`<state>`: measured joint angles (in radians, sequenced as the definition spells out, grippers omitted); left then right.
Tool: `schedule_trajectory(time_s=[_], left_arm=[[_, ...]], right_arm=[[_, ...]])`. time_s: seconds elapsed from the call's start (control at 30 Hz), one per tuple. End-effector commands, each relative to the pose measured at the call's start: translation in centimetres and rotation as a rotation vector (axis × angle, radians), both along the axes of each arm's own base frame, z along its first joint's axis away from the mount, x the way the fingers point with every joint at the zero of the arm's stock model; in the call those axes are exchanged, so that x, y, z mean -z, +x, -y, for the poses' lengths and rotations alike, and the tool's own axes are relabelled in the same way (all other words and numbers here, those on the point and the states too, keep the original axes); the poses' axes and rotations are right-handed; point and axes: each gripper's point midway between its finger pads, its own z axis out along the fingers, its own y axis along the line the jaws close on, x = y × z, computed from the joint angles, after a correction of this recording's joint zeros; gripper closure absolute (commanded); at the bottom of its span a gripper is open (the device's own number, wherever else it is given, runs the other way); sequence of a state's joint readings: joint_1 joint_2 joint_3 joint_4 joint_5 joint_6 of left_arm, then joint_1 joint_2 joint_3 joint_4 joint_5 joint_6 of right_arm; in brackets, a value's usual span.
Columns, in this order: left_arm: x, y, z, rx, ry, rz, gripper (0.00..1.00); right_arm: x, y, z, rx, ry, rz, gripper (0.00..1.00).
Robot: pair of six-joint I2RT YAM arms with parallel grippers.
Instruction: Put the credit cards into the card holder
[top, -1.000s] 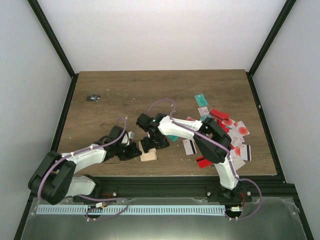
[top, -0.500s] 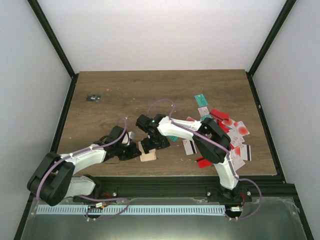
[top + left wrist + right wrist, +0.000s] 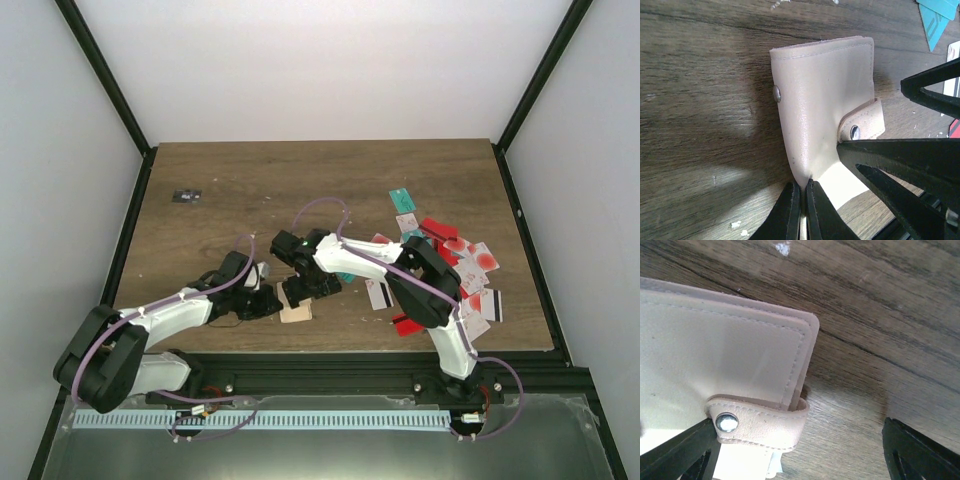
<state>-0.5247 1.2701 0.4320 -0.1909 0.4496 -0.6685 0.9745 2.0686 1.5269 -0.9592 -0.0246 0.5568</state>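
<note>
The beige card holder (image 3: 296, 312) lies near the table's front, between the two arms. My left gripper (image 3: 802, 200) is shut on its left edge, pinching the folded side (image 3: 825, 100). In the top view that gripper (image 3: 274, 302) sits just left of the holder. My right gripper (image 3: 800, 455) stands open over the holder's snap tab (image 3: 760, 422), with one finger (image 3: 685, 455) over the holder by the tab and the other (image 3: 920, 450) over bare wood. It holds nothing. The credit cards (image 3: 455, 262) lie scattered at the right, red, teal and white.
A small dark flat object (image 3: 186, 196) lies at the far left of the table. A teal card (image 3: 935, 15) shows past the holder in the left wrist view. Black frame posts (image 3: 110, 85) stand at the table's corners, and the arm bases line the front edge.
My right gripper has shifted slightly left over the card holder and its jaws have spread a little wider. The left gripper's hold has not changed.
</note>
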Motion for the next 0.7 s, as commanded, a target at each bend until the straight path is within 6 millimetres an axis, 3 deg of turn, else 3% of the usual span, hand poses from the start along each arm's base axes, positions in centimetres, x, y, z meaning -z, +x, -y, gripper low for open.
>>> schedule_trajectory(time_s=[0.0,0.43,0.67], left_arm=[[-0.3,0.2,-0.7,0.0,0.041,0.024,0.96],[0.2,0.0,-0.9,0.025,0.067,0.018,0.96],[0.1,0.1,-0.9,0.037,0.073,0.022,0.96]], right_arm=[[0.0,1.5,4.7,0.033,-0.172,0.05,0.11],[-2.0,3.6,9.2,0.131,-0.197,0.091,0.1],[-4.1,4.3,11.3,0.184,-0.188,0.117,0.08]])
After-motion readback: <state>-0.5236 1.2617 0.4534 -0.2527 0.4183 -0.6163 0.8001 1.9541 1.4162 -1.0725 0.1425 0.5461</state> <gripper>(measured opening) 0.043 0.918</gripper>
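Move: The card holder's snap strap lies about 2 cm left of the right hand, 1 cm back and 1 cm below, with that hand's left finger already at the snap. The holder's middle is about 4 cm left and 2 cm back. The teal cards lie some 9 cm right and 7 cm ahead, the striped white card about 16 cm right and 1 cm ahead. From the left hand, still pinching the holder's left edge, the strap is about 6 cm right and 2 cm ahead. Ease the right gripper up and slightly forward with its left finger on the snap strap to pull the snap open, then sweep it off the holder, about 10 cm right and 4 cm forward towards the teal cards, fingers wide open, tips tilting some 10 degrees to the right. Keep the left fingers shut on the holder's left edge, letting that hand ride up and forward a centimetre and settle back. ##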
